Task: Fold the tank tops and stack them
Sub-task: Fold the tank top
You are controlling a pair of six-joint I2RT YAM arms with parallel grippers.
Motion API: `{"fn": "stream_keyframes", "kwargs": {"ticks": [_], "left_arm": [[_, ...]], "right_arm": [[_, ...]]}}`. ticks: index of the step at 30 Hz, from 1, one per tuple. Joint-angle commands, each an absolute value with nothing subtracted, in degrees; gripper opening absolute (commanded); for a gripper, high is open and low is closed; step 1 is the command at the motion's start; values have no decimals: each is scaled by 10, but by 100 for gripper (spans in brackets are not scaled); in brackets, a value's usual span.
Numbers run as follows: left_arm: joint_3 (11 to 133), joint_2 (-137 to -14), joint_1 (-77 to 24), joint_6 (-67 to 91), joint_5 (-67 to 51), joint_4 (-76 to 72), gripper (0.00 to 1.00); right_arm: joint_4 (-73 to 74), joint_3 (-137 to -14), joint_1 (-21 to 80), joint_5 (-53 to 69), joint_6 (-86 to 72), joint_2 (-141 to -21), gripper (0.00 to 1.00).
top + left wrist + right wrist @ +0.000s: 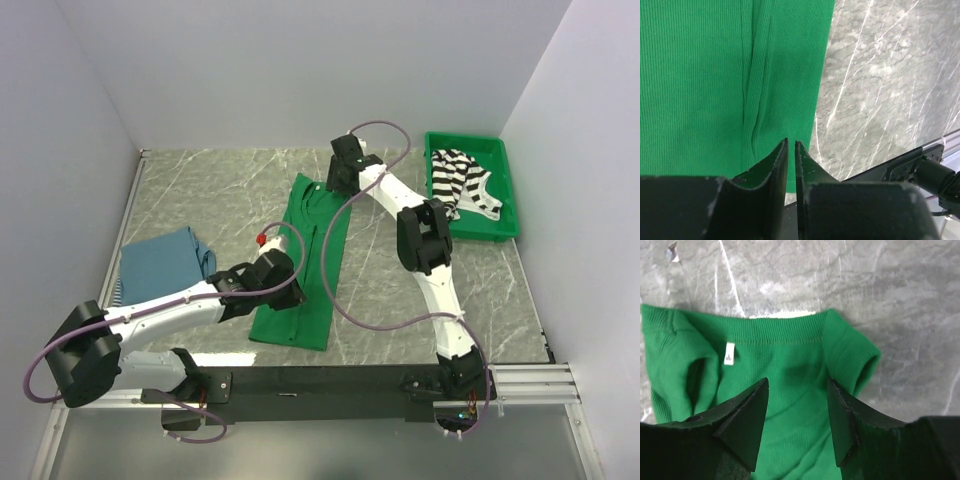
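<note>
A green tank top (312,255) lies folded lengthwise in a long strip at the table's middle. My left gripper (287,298) hovers over its near hem. In the left wrist view the ribbed green cloth (715,75) fills the left side. The left gripper (791,142) has its jaws almost together, with nothing between them. My right gripper (337,180) is over the far neckline, open. The right wrist view shows the right gripper (797,382) straddling the green collar (785,335), not touching it. A black-and-white striped tank top (458,183) lies crumpled in the bin. A folded blue tank top (160,262) lies at the left.
The green plastic bin (506,205) stands at the back right by the wall. A blue-white striped edge (118,293) peeks from under the blue top. Grey marble table (230,190) is bare between the clothes. The metal rail (520,378) runs along the near edge.
</note>
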State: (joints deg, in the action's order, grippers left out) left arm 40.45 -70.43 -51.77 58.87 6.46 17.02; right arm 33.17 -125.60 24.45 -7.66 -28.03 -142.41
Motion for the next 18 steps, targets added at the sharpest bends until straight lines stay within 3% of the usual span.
{"fn": "stream_keyframes", "kwargs": {"ticks": [1, 5, 9, 18], "left_arm": [[395, -698, -515, 573, 52, 152, 16], [387, -687, -515, 581, 73, 168, 17], [367, -650, -490, 593, 96, 202, 26], [310, -527, -433, 657, 133, 338, 47]], "right_arm": [[298, -1226, 242, -88, -287, -1337, 58], [295, -1195, 243, -88, -287, -1268, 58], [279, -1099, 252, -81, -302, -1184, 58], [171, -627, 382, -62, -384, -884, 57]]}}
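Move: The right hand is low over the tank top's neck end. The hem's right corner lies about 45 cm back and 3 cm left, the green bin roughly 31 cm right and 1 cm ahead, both near its height. From the left hand, the hem's left corner lies some 11 cm left, 8 back and 6 below, with the blue stack about 32 cm left, 8 ahead and 4 below. Right hand rises from the neck end, sweeping 19 cm back towards the hem; left swings 8 cm left, opening. ##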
